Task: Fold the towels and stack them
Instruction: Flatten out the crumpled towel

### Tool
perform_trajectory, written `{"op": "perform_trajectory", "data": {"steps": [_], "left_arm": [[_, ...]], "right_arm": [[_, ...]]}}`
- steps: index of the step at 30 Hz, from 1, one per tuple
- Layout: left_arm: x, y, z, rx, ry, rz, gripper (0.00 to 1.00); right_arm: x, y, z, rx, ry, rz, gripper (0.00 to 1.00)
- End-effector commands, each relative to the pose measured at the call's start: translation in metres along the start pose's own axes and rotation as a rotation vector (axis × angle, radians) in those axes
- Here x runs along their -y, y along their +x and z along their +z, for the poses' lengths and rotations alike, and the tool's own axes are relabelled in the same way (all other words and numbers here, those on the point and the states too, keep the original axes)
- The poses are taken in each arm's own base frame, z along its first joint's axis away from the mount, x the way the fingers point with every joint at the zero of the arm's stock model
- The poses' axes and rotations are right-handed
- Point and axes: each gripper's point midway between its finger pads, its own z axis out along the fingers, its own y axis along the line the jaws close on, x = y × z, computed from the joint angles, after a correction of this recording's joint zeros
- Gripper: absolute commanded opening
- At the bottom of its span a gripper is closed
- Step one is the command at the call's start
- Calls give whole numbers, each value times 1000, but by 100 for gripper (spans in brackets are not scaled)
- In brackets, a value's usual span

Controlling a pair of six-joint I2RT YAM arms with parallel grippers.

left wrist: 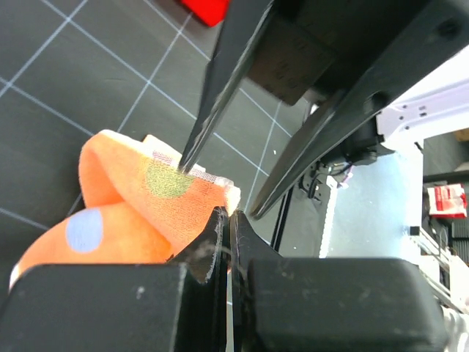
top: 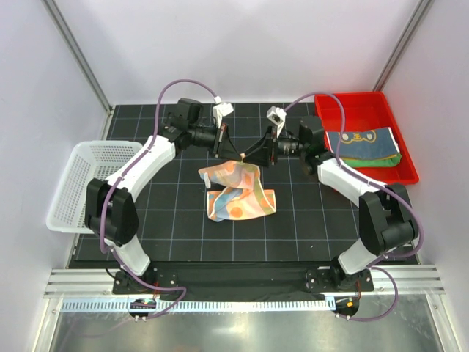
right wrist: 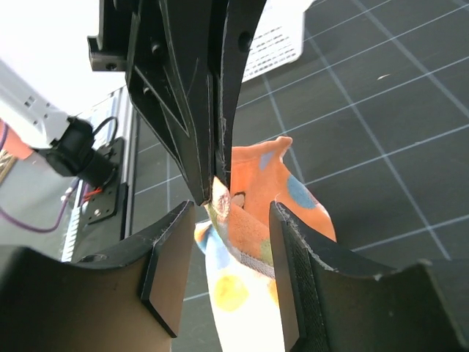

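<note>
The pale towel with orange, pink and blue patches (top: 238, 192) lies crumpled mid-table, one corner lifted. My left gripper (top: 236, 152) is shut on that raised corner (left wrist: 229, 214); the orange cloth (left wrist: 139, 205) hangs beside its jaws. Facing it, my right gripper (top: 253, 155) is open, and its fingers straddle the same hanging edge (right wrist: 231, 213) just under the left fingertips (right wrist: 212, 192), without pressing the cloth (right wrist: 293, 198). The tiger-face towel (top: 363, 139) lies folded on the green towel (top: 370, 160) in the red tray (top: 322, 117).
A white mesh basket (top: 80, 183) stands at the table's left edge and shows behind the left arm (right wrist: 275, 40). The red tray sits at the back right. White walls and metal posts enclose the black gridded mat (top: 168, 235).
</note>
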Motion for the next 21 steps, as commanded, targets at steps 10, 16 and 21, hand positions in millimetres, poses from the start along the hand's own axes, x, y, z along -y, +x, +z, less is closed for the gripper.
{"op": "perform_trajectory", "data": {"steps": [10,16,21], "left_arm": [[23,-24,0,46,94,75,6],[12,-47,-20,112,17,179,55],[-54,-50,-34,126,-106,88,60]], "right_arm": [[-24,-14,13,34,-112,-121,3],[-2,-7,-8,-37,97,-1,1],[21,10,-30,-45,216,139,1]]}}
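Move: The left gripper is still shut on the towel corner, which is practically at its fingertips. The half-open right gripper faces it, with that corner some 2 cm to its left and 1 cm back. The towel's lying part is roughly 7 cm back of both hands, almost level sideways and about 20 cm below. The towel's loose flap hangs about 9 cm left of both hands, 2 cm back and 12 cm lower. Keep the left gripper shut and nearly still while you ease the right gripper about 2 cm left and back over the towel corner and close it in a pinch. Then open the left fingers to let go, drawing that hand about 3.5 cm forward and some 2 cm up, clear of the cloth. Finally, carry the pinched corner to the right with the right gripper, about 3 cm, slightly forward. ##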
